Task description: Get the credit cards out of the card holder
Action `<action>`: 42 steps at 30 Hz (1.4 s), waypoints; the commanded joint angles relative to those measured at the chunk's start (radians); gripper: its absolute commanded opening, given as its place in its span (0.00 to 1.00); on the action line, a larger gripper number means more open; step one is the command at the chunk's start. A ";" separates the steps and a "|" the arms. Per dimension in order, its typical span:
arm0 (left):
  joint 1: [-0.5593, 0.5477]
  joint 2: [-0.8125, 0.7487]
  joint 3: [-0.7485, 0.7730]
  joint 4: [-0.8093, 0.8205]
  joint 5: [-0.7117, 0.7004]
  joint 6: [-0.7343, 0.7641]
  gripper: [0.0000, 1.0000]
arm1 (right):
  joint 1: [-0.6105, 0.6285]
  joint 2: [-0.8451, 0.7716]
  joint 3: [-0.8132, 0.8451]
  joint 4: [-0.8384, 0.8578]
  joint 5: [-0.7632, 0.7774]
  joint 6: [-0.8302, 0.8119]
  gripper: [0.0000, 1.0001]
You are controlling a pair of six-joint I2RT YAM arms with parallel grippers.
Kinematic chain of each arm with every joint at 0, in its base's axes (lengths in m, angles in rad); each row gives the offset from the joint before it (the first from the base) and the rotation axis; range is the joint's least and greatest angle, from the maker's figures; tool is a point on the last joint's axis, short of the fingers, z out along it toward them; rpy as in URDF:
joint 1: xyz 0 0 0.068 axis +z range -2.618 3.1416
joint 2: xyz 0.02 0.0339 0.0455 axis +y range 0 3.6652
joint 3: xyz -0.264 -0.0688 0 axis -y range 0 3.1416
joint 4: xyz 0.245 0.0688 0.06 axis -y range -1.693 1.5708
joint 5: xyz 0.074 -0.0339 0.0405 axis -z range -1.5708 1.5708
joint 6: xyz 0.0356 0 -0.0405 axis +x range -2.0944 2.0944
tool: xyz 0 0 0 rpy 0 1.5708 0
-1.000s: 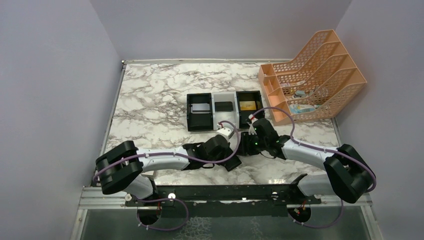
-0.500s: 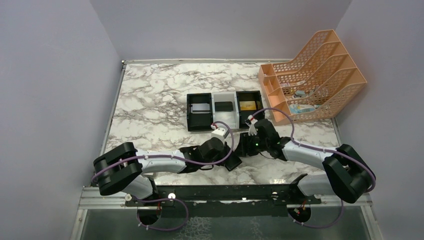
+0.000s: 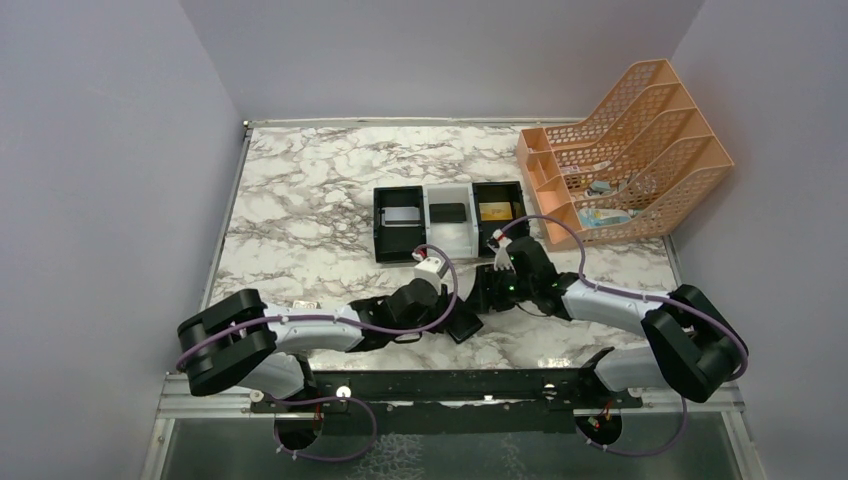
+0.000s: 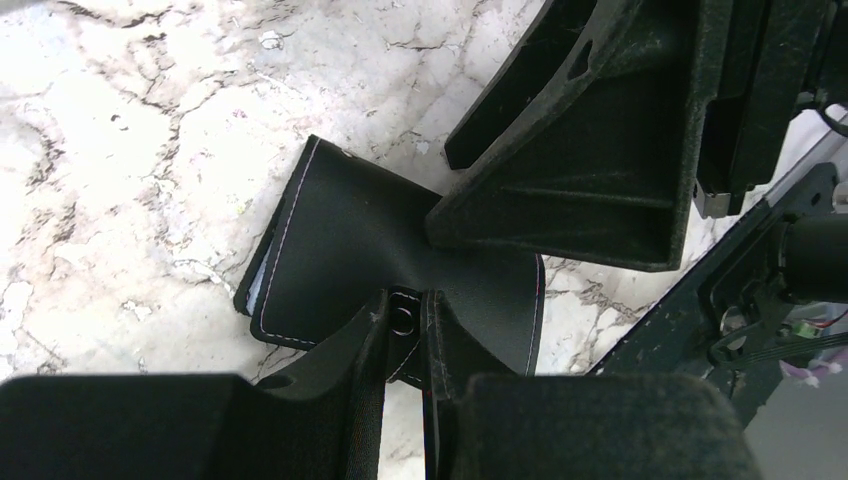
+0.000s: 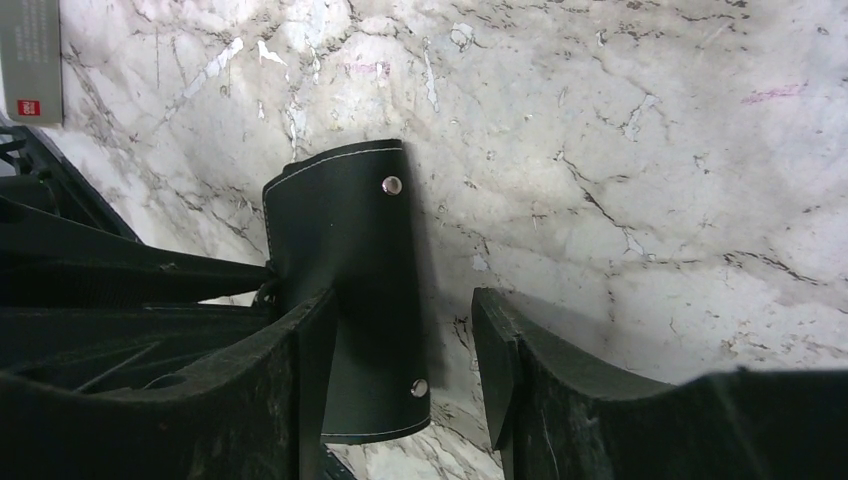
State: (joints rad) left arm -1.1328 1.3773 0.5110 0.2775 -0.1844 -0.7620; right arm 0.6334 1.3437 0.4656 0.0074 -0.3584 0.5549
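The black card holder (image 3: 466,324) lies folded on the marble between both arms. My left gripper (image 4: 405,310) is shut on its small snap tab at the near edge. My right gripper (image 5: 402,300) straddles the card holder (image 5: 345,230) from the other side, jaws open: the left finger touches the leather, the right finger stands clear with marble showing in the gap. No card shows in the card holder (image 4: 340,230). A silver-grey credit card (image 3: 401,215) lies in the tray's left compartment and a gold-tan one (image 3: 493,211) in its right compartment.
The three-compartment tray (image 3: 379,225) stands just beyond the grippers, with a dark object in its white middle section. An orange file rack (image 3: 625,150) fills the far right corner. A white box with a red mark (image 5: 30,60) lies on the marble near the left arm.
My right gripper's jaws have spread wider around the card holder. The left wrist has shifted a little to the left while keeping its pinch on the tab.
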 commanded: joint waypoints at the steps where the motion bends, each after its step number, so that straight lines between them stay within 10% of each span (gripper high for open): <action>1: 0.015 -0.065 -0.044 0.111 -0.021 -0.058 0.11 | 0.015 0.046 -0.033 -0.112 0.058 -0.009 0.54; 30: 0.094 -0.157 -0.225 0.332 0.014 -0.214 0.10 | 0.186 0.120 0.044 -0.205 0.257 0.044 0.53; 42: 0.094 -0.168 -0.189 0.107 -0.015 -0.205 0.51 | 0.184 0.057 0.106 -0.202 0.263 0.082 0.53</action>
State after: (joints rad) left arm -1.0405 1.2289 0.2798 0.5156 -0.1848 -0.9760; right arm 0.8124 1.3891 0.5507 -0.0544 -0.1722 0.6292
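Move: The left fingers already pinch the strap of the card holder, whose middle lies about 2 cm right of them, 1 cm ahead and 2 cm below. From the right hand, straddling its far edge with open fingers, that middle is some 3 cm back, 2 cm left and 1 cm below. The white tray stands about 18 cm straight ahead of the left hand; the left black tray is level with it, 10 cm farther left. Keeping its pinch on the strap, the left hand draws it left about 3 cm, slightly forward and up, while the wrist rolls and turns some 20 degrees, then opens and lets the strap go. The right hand, fingers staying open around the holder's far edge, follows left about 2.5 cm and a little back, low over the table. ##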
